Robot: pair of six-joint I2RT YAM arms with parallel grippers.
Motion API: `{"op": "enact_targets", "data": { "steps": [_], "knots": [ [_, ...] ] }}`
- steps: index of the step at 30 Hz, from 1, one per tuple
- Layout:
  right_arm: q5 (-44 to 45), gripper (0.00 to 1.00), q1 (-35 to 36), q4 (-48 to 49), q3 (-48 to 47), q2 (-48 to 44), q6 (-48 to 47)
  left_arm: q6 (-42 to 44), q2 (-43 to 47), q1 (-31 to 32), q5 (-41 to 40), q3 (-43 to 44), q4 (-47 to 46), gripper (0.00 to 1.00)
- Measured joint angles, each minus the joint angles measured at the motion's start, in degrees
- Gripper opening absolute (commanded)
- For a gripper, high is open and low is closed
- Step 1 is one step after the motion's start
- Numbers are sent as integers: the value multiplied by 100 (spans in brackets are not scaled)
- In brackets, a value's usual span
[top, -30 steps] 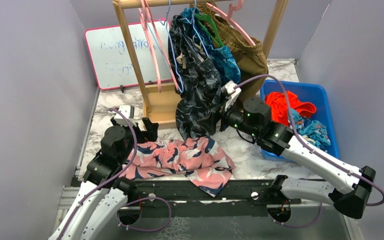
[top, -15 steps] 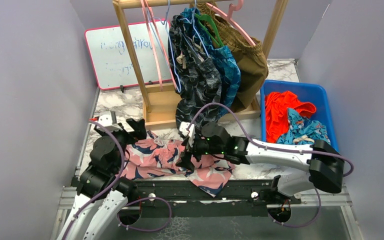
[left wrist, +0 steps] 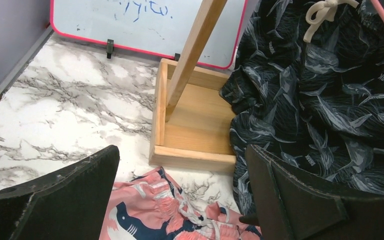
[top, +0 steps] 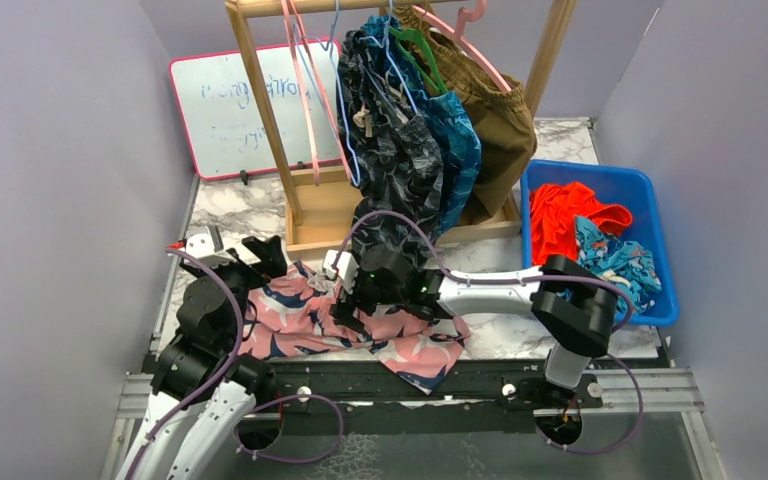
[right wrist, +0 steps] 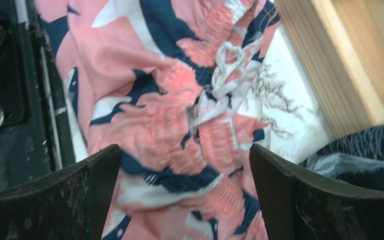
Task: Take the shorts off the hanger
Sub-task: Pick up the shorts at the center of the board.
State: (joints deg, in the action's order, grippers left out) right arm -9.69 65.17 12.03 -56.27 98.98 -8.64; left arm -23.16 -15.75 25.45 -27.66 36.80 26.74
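Note:
Pink-and-navy shorts [top: 400, 325] [left wrist: 150, 212] [right wrist: 170, 115] lie crumpled on the marble table near its front edge, off any hanger. Black patterned shorts [top: 392, 165] [left wrist: 325, 100], teal-blue shorts [top: 460, 140] and brown shorts [top: 500, 110] hang on hangers from the wooden rack [top: 260, 110]. My right gripper [top: 345, 300] [right wrist: 182, 160] hovers open just above the pink shorts' waistband, holding nothing. At the left end of those shorts my left gripper [top: 258, 255] [left wrist: 182, 165] is open and empty, facing the rack's base.
A blue bin [top: 660, 215] at the right holds orange shorts [top: 565, 220] and blue printed shorts [top: 615, 260]. Empty pink hangers [top: 305, 100] and a blue hanger [top: 345, 130] hang on the rack. A whiteboard [top: 225, 105] leans at the back left.
My right arm swung down and left from the hanging black shorts to above the pink shorts, its jaws widening. My left gripper drew back slightly toward the left.

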Motion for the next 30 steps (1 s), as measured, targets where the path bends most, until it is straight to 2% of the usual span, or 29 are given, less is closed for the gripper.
{"op": "enact_targets", "data": {
  "steps": [6, 9, 12, 18, 21, 22, 23, 30],
  "knots": [
    [44, 100, 0, -271, -826, 885, -87, 0, -107, -66, 0, 0, 15, 99],
    [44, 90, 0, -525, -1091, 1294, -63, 0, -107, -90, 2, 0, 24, 99],
    [-4, 70, 0, -522, -800, 1316, -42, 0, -107, -103, 2, 0, 35, 99],
    [-9, 38, 2, -452, -271, 907, -28, 0, -114, -120, 4, -2, 39, 99],
    [57, 15, 2, -540, -142, 713, -26, 0, -146, -146, 11, -2, 42, 99],
    [96, 4, 2, -555, -94, 629, -37, 0, -160, -146, 13, -4, 42, 99],
    [125, 2, 2, -568, -33, 525, -28, 0, -168, -151, 13, -7, 44, 99],
    [308, 1, 2, -555, 411, -833, 26, 0, -184, -151, 20, -17, 44, 99]
  ]
}}
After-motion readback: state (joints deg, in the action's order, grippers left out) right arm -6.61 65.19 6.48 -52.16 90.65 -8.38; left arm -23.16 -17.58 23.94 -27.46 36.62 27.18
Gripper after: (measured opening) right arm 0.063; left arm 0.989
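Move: The gathered waist of the pink shorts lies about 7 cm straight below the right hand's open fingers, which slant down to the left. From that hand the black hanging shorts are some 16 cm ahead, 12 cm to the right and 10 cm up, over the rack base, which sits about 18 cm ahead, 13 cm to the right and 6 cm down. From the idle left hand, that waist is roughly 10 cm to the right, about level fore and aft, and 24 cm below. The right hand dips about 7 cm down into the waist of the pink shorts, first slanting left and slightly forward, then swinging back to the right as its fingers tip some 10 degrees steeper and shut from wide open. Pinching the gathered waistband next to the white cord, it draws 2 to 3 cm to the right and then lifts quickly, about 8 cm up from its lowest point, the fingers easing back towards their earlier slant. ##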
